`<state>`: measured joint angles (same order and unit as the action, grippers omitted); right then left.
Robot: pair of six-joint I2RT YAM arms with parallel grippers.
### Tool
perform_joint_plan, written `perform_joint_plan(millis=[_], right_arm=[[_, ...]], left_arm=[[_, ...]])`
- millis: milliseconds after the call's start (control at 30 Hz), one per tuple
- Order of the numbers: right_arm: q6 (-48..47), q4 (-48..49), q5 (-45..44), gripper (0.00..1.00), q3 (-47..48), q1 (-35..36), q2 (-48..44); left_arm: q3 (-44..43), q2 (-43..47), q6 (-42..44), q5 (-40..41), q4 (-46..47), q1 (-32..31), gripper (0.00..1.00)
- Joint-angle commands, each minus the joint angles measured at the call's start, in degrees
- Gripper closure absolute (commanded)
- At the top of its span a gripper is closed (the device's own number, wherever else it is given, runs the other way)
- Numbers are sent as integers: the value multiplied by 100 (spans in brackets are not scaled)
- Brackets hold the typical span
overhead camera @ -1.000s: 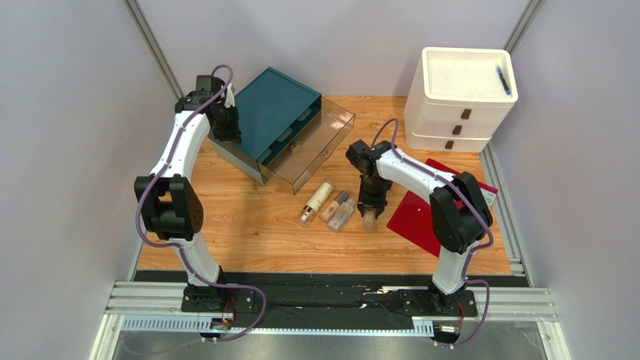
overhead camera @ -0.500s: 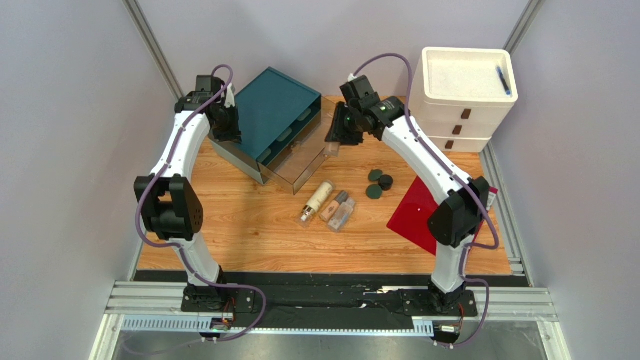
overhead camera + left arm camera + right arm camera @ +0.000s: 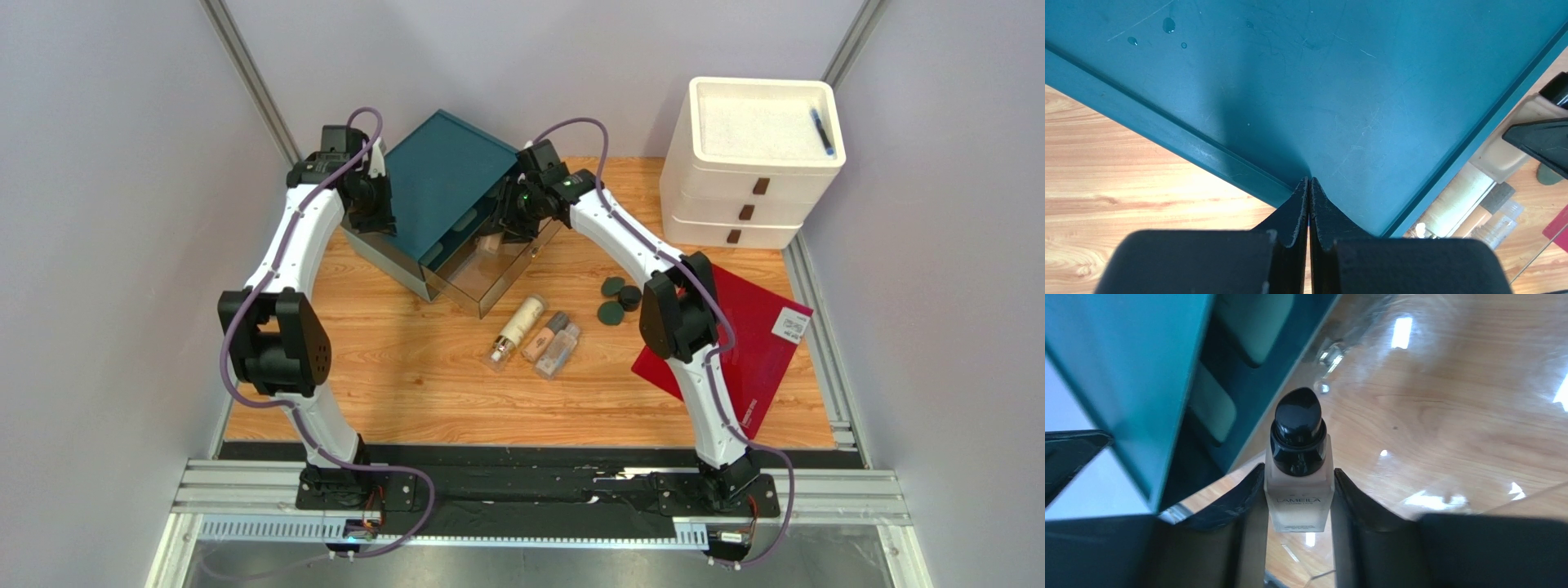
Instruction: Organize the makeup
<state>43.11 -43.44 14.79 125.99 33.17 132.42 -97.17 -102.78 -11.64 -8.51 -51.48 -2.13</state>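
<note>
My right gripper [image 3: 501,233] is shut on a beige bottle with a black cap [image 3: 1298,484] and holds it over the open clear drawer [image 3: 521,251] of the teal organizer [image 3: 448,184]. The bottle also shows in the top view [image 3: 489,245]. Three more beige and clear bottles [image 3: 536,335] lie on the table in front of the drawer. Three small dark compacts [image 3: 616,299] lie to their right. My left gripper [image 3: 372,218] is shut and empty, its fingertips [image 3: 1303,193] against the organizer's teal top [image 3: 1290,92] at its left edge.
A white three-drawer unit [image 3: 748,165] stands at the back right with a blue pen [image 3: 822,129] on its top. A flat red sheet [image 3: 754,349] lies at the right under my right arm. The clear drawer's wall [image 3: 1425,404] is below the held bottle.
My right arm has swung from the table by the compacts back and left to the open drawer, carrying the beige bottle. The left arm has not moved.
</note>
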Motion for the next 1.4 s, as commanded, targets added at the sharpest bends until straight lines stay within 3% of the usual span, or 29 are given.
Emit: perform_joint_plan(millis=[0,33,100,333,467,700,833,1067,1367], right_arm=[[320,521,367,53,347,-21,-138],[329,512,297,43,356,-21,-164],[312,529,201,36,382,-21,-199],[172,504,-19,36,417,-30,-611],[-127,161,-414,36,-47,-38,-1636],[240,-822,-661,35,-2621,-162,-3423],[600,-877,-600,35,-4447,-162,-4109],[725,-438,-223,36,-5778,-162,-3970],[619,-51,15,36,-5595,-162,-3092]], left_arm=[[409,-392,135,87,-1250,-95,100],[391,-400,144,87,-1267,-95,100],[391,-392,179,95,-1276,-95,100],[339,-418,197,87,-1320,-95,100],[268,-418,197,69,-1364,-95,100],[286,-339,223,34,-1417,-130,100],[374,-278,250,25,-1400,-156,100],[523,-321,311,-89,-1294,-165,100],[690,-313,303,-168,-1215,-174,100]])
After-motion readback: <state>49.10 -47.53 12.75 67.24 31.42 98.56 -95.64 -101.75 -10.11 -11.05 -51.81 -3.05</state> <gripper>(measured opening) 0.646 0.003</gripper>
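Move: Over the open clear drawer, the right hand holds the black-capped bottle; the drawer's middle is about 2 cm to its right, level fore and aft, some 3 cm below. Counted from that hand, the clear bottle lies about 21 cm back, 11 cm right, the grey-capped bottle 20 back, 9 right, and the cream tube 18 back, 5 right, all roughly 10 lower. From the left hand, the drawer's middle is 19 cm right, level fore and aft, about 8 below. Opening its fingers, the right hand lets go of the black-capped bottle in the drawer and eases up clear of it. It then arcs about 21 cm back and 15 cm right, climbing some 11 cm before dropping to 8 cm below its start, fingers open and tipping nearly 30 degrees towards straight down, ending low beside the clear bottle. The shut left hand drifts about 1.5 cm back and right at the organizer. ##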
